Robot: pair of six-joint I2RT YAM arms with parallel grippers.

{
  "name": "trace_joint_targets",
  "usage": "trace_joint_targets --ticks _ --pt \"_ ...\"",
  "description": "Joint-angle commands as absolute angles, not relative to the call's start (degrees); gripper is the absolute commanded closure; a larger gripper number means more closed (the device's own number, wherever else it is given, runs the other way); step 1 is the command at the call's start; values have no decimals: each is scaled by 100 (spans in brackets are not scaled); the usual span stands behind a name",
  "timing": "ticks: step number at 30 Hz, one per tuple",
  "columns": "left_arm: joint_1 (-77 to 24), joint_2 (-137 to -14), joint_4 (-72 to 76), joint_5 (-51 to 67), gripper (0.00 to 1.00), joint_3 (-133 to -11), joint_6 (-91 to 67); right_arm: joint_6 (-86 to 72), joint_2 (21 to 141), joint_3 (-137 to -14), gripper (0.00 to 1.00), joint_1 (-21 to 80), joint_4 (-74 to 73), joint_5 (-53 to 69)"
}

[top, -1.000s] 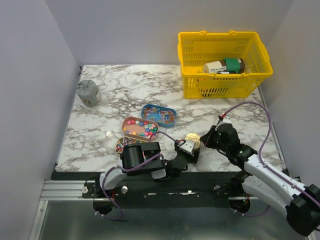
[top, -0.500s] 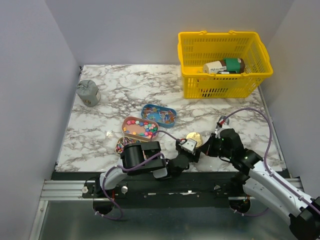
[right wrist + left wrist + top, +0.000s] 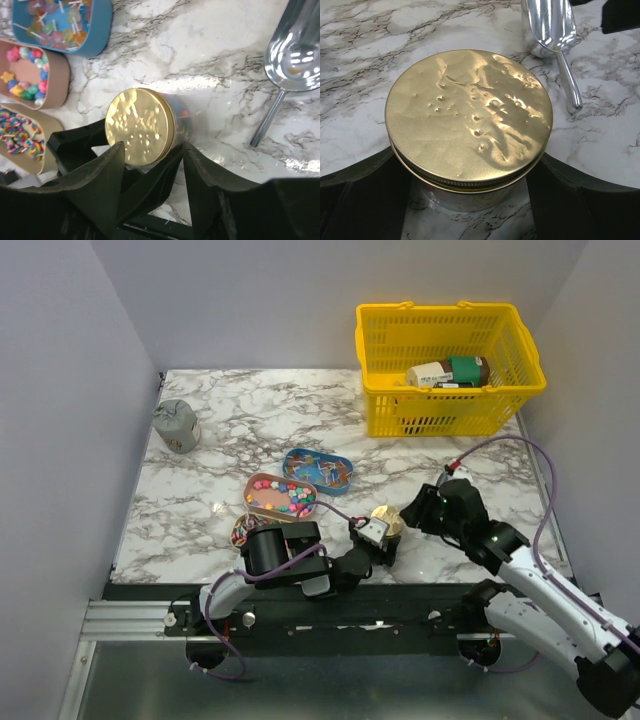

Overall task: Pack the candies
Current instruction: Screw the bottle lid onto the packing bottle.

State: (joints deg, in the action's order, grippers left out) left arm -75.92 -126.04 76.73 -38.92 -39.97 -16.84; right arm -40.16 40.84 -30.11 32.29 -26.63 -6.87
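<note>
The candies [image 3: 283,498] lie in three open trays: round ones in a tan tray [image 3: 27,75], wrapped ones in a blue tray [image 3: 60,25], and striped ones in a third tray [image 3: 20,132]. A small jar with a gold lid [image 3: 470,115] stands between my left gripper's fingers [image 3: 360,200], which press on its body from both sides; the left gripper [image 3: 378,532] is shut on it. Coloured sweets show through the jar's glass [image 3: 184,116]. My right gripper [image 3: 153,150] is open just to the right of the lid [image 3: 140,125] and holds nothing.
A silver scoop [image 3: 550,25] lies on the marble just beyond the jar, also seen at the right wrist view's upper right [image 3: 295,55]. A yellow basket [image 3: 440,410] with packages stands at the back right. A grey pouch [image 3: 176,426] sits at the far left.
My right gripper has gone from shut to open beside the jar's lid, and its arm has shifted a little. The left gripper and the jar have not moved.
</note>
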Motion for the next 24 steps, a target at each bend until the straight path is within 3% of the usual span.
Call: trace_joint_targets --ticks 1,2,3,6,16,24 --pt "-7629 -13219 5625 -3612 37 -3559 -2153 -3736 4876 -3252 46 3252 -2164 -1204" --pt "-7629 -13227 5573 -3621 37 -3568 -2153 -3692 5226 -3278 49 3235 -2049 -1100" --pt "-7629 -13236 5520 -3638 36 -3621 -2153 -3622 5360 -3270 60 3234 -1900 -1012" --pt "-7646 -13254 5335 -3691 36 -3709 -2162 -3595 5879 -3261 72 3208 -1477 -800" --pt "-7638 -13271 4966 -3832 36 -3920 -2241 -3744 5749 -2638 97 3208 -1187 -168" --pt "-7611 -13324 4535 -3929 36 -4192 -2373 -3981 5098 -1864 99 3208 -1265 316"
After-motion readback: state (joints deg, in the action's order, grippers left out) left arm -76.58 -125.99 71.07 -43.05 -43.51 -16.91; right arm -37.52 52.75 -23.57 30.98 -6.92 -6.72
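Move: The bottle stands between my left hand's fingers, its gold lid about 5 cm above that hand and 1 cm ahead. From my right hand, the lid's middle is roughly 3 cm ahead, 5 cm left and 5 cm below. Some 12 cm below my right hand, the scoop lies about 12 cm ahead and 7 cm right, the blue tray about 17 ahead and 22 left, the pink tray about 11 ahead and 31 left. I bring my half-open right hand back to the lid's right-hand rim for another turning stroke, about 4 cm down and 3.5 cm forward with a slight drift left, shutting the fingers fully on the way. The closed tips then stay at the far right edge of the lid while the wrist levels out. My left hand keeps its hold around the bottle. ##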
